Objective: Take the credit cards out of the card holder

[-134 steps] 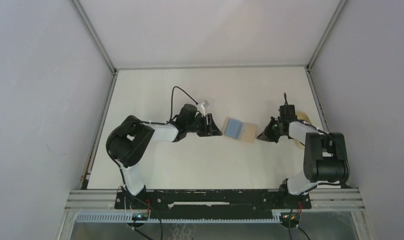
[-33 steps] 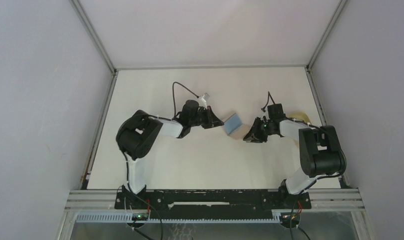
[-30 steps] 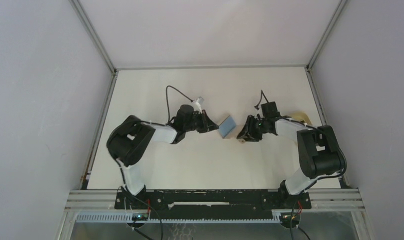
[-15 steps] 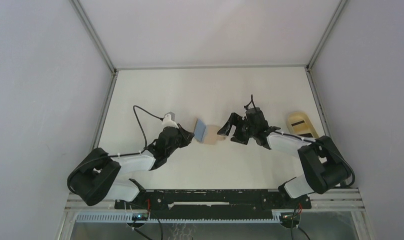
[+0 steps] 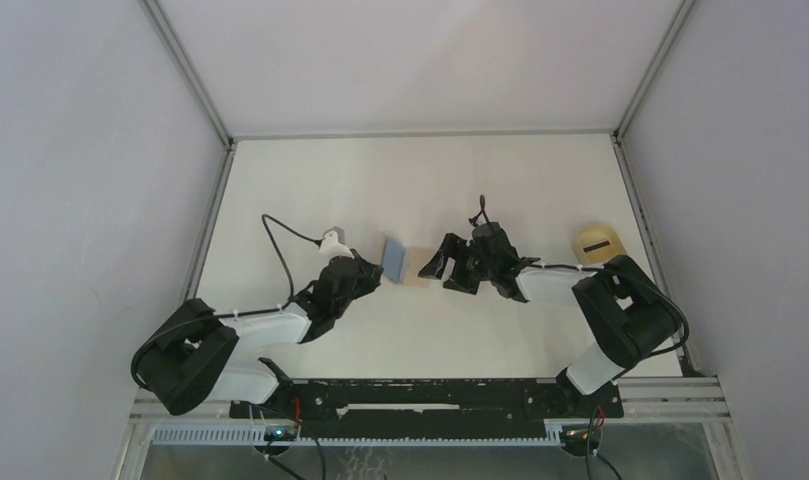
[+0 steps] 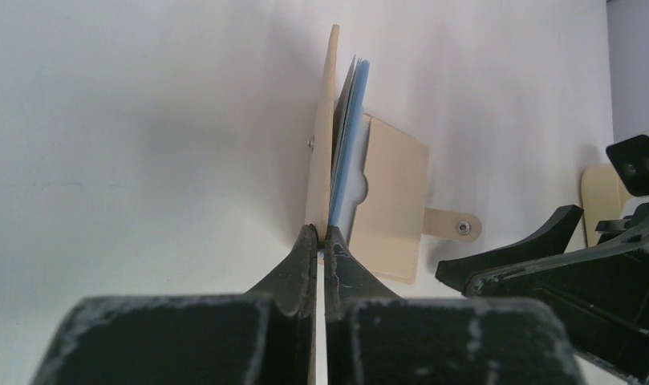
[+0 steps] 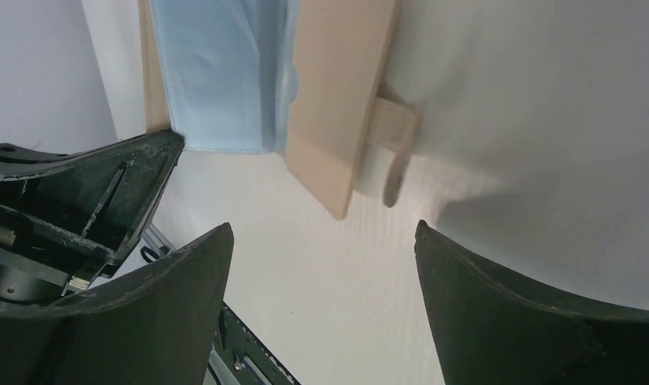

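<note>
The tan card holder (image 5: 416, 270) is open at mid-table, one half standing upright, the other half (image 6: 393, 200) flat with its snap tab (image 6: 463, 228) pointing right. A light blue credit card (image 6: 350, 148) stands against the upright half (image 6: 324, 120), also seen as the blue card (image 5: 392, 258) from above. My left gripper (image 6: 319, 236) is shut on the lower edge of that upright half, and the card sits just right of its fingers. My right gripper (image 7: 322, 227) hangs open just right of the holder (image 7: 341, 88), with nothing between its fingers, facing the blue card (image 7: 217, 72).
A tan oval tray (image 5: 600, 243) lies at the right side of the table, its edge tray (image 6: 598, 192) showing behind the right gripper's fingers (image 6: 537, 249). Grey walls enclose the table on three sides.
Both arms have moved left with the holder. The left arm has swung round, now gripping it. The right gripper has opened wide and let go of the holder.
</note>
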Robot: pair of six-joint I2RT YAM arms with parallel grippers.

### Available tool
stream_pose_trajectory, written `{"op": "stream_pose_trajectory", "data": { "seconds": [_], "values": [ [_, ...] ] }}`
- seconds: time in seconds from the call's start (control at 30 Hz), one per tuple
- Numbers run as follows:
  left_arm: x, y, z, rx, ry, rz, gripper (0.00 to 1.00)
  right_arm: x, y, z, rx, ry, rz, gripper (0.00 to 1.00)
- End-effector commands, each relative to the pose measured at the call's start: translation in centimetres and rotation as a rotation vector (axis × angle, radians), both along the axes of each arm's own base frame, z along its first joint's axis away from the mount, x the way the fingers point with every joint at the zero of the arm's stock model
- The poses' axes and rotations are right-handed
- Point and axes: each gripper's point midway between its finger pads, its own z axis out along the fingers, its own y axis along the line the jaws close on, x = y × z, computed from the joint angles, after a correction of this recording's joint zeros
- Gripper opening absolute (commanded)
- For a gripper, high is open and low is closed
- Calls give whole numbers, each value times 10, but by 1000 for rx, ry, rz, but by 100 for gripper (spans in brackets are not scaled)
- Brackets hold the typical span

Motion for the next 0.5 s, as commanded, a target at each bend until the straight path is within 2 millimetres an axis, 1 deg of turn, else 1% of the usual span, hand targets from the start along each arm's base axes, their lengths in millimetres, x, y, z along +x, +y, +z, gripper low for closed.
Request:
{"op": "stream_pose_trajectory", "data": {
  "seconds": [0.0, 0.03, 0.1, 0.27, 0.33, 0.4, 0.47],
  "values": [
    [-1, 4, -9, -10, 14, 33, 0, 11, 23, 14, 106, -61, 0, 87],
    [-2, 3, -12, -13, 20, 30, 0, 12, 26, 15, 119, -65, -1, 83],
    [-4, 2, -15, -20, 29, 26, 0, 13, 28, 7, 129, -55, -6, 78],
    [-7, -1, -21, -34, 47, 14, 0, 17, 32, -4, 157, -51, -18, 76],
    [-9, -2, -24, -38, 57, 6, 0, 20, 36, -6, 178, -56, -18, 73],
    [-11, -4, -28, -43, 68, -5, 0, 23, 40, -8, 201, -60, -16, 68],
    [-14, -5, -31, -55, 75, -13, 0, 25, 44, -10, 216, -59, -9, 66]
  ]
}}
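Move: The right hand, open and empty, goes for the card holder's free right flap, whose middle lies about 4 cm to its left, 3 cm ahead and 3 cm below. The snap strap on that flap's outer edge is some 3 cm ahead, level sideways and 2 cm below; the blue pocket is about 8 cm left, 4 cm ahead and 1 cm lower. From the left hand, already pinching the holder's other flap, the free flap lies 7 cm right, 2 cm ahead and 3 cm below. The right hand slides left over about 3 cm, easing some 1.5 cm forward and as much down, to bring its fingers around the near corner of the free flap, one on the pocket side and the other behind it by the strap, while the wrist rolls roughly 10 degrees so that its left side lifts and the wide-open fingers narrow by about a quarter without shutting. The left hand keeps its pinch on the other flap and lowers it by about 1 cm; whether the right fingers already touch the leather can't be seen. ##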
